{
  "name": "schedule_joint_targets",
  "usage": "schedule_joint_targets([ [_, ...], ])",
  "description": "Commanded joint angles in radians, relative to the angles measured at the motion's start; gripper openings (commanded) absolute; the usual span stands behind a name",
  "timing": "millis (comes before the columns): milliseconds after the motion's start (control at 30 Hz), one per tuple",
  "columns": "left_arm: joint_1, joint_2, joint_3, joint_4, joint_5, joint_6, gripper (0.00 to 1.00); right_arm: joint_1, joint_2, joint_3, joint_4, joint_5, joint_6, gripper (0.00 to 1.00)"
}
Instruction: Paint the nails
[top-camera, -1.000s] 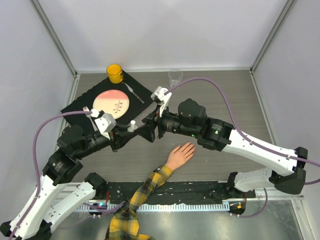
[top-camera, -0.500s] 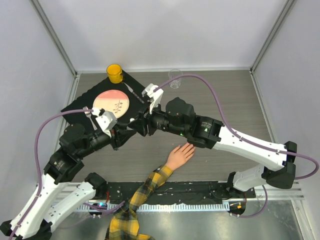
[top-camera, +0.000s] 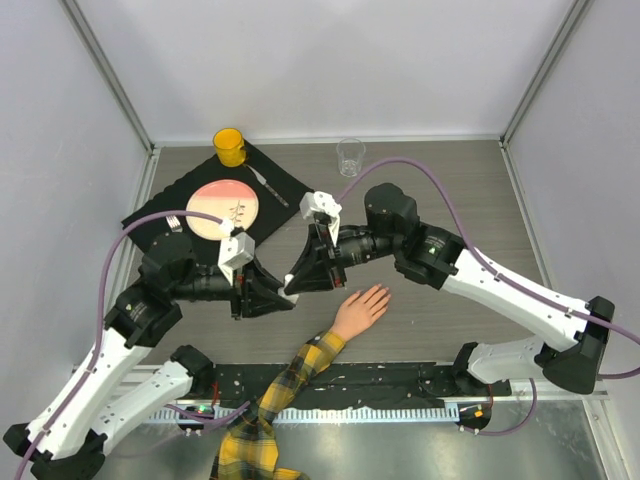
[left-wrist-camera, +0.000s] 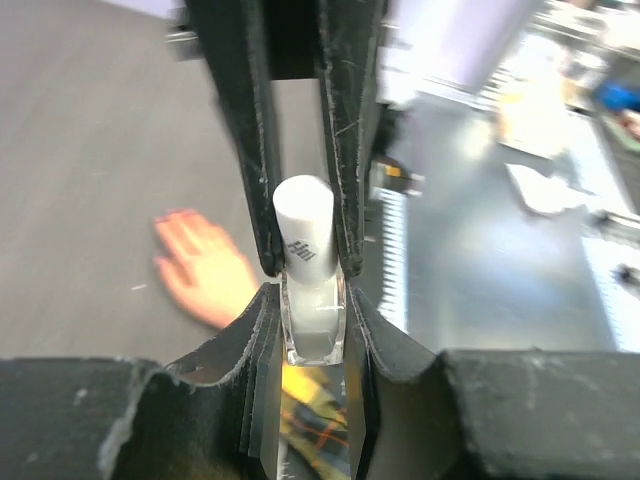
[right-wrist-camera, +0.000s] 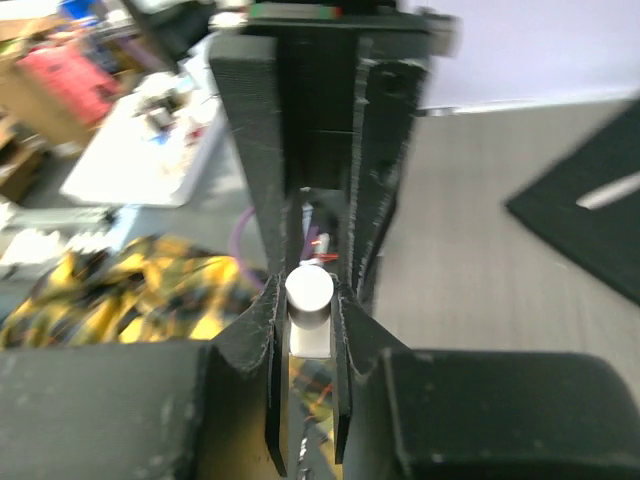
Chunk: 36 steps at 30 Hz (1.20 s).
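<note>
A small clear bottle (left-wrist-camera: 315, 322) with a white cap (left-wrist-camera: 303, 235) is held in the air. My left gripper (left-wrist-camera: 312, 300) is shut on its glass body. From the other side, my right gripper (right-wrist-camera: 309, 296) is shut on the white cap (right-wrist-camera: 309, 290). In the top view the left gripper (top-camera: 283, 296) and the right gripper (top-camera: 297, 280) meet tip to tip just left of the peach mannequin hand (top-camera: 361, 309), which lies flat at the end of a yellow-black plaid sleeve (top-camera: 285, 385). The nails are small and pinkish.
A black mat (top-camera: 150, 215) at the back left carries a pink plate (top-camera: 222, 203), a knife (top-camera: 268, 186) and a fork (top-camera: 176, 220). A yellow cup (top-camera: 229, 147) and a clear glass (top-camera: 350, 156) stand near the back wall.
My right gripper has closed on the bottle's cap. Both grippers with the bottle have shifted towards the near side, closer to the mannequin hand.
</note>
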Motion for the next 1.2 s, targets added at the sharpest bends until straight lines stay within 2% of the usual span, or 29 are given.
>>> schedule_joint_targets([
  [0, -0.008, 0.022, 0.029, 0.149, 0.255, -0.024, 0.00, -0.011, 0.007, -0.061, 0.117, -0.331, 0.028, 0.01],
  [200, -0.008, 0.024, 0.030, 0.114, 0.049, 0.032, 0.00, -0.018, -0.034, -0.086, 0.130, -0.159, 0.038, 0.01],
  [300, -0.008, 0.022, 0.030, 0.077, -0.061, 0.067, 0.00, -0.017, -0.056, -0.094, 0.128, -0.072, 0.054, 0.16],
  [333, -0.008, 0.021, 0.032, 0.068, -0.081, 0.075, 0.00, -0.018, -0.059, -0.094, 0.127, -0.056, 0.070, 0.33],
  [433, -0.008, 0.012, 0.032, 0.046, -0.166, 0.096, 0.00, -0.018, -0.070, -0.082, 0.104, 0.062, 0.094, 0.53],
  [467, -0.008, 0.007, 0.033, 0.040, -0.198, 0.098, 0.00, -0.018, -0.074, -0.075, 0.091, 0.107, 0.111, 0.55],
  [500, -0.009, 0.001, 0.032, 0.038, -0.254, 0.099, 0.00, -0.020, -0.087, -0.063, 0.068, 0.223, 0.123, 0.56],
  [567, -0.008, -0.020, 0.023, 0.044, -0.340, 0.102, 0.00, -0.018, -0.099, -0.046, 0.041, 0.334, 0.187, 0.63],
  [600, -0.008, -0.028, 0.018, 0.048, -0.409, 0.099, 0.00, -0.020, -0.103, -0.040, 0.042, 0.406, 0.221, 0.64],
  [667, -0.009, -0.050, 0.004, 0.060, -0.460, 0.098, 0.00, -0.017, -0.097, -0.017, 0.031, 0.471, 0.324, 0.66],
  [767, -0.008, -0.062, 0.000, 0.069, -0.510, 0.093, 0.00, 0.008, -0.096, -0.011, 0.048, 0.560, 0.373, 0.66],
  [900, -0.008, -0.059, 0.001, 0.074, -0.516, 0.073, 0.00, 0.060, -0.052, 0.049, 0.009, 0.677, 0.335, 0.66],
  [1067, -0.008, -0.060, -0.005, 0.086, -0.511, 0.037, 0.00, 0.117, 0.018, 0.133, -0.005, 0.720, 0.303, 0.64],
  [1167, -0.009, -0.065, -0.013, 0.100, -0.511, 0.015, 0.00, 0.137, 0.056, 0.170, -0.015, 0.728, 0.292, 0.59],
])
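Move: The right fingers are already shut on the cap of the nail polish bottle, which is right at its hand point. The left hand keeps the bottle upright, its cap some 4 cm above and 1 cm ahead of that hand. From the right hand, the practice hand lies about 4 cm ahead and 14 cm to the right, roughly 34 cm below. The plate is some 30 cm ahead, 19 cm left and 35 cm below. Still gripping cap and bottle, both hands first draw back nearly 2 cm to finish a twist, the right turning a little counter-clockwise and the left a little clockwise. Then the right fingers open wide and let go of the cap while both hands swing forward about 8 cm, the right winding back some 40 degrees clockwise and ending with a rise of about 4 cm above the cap, the left keeping its hold on the bottle, turning counter-clockwise and drifting left. ##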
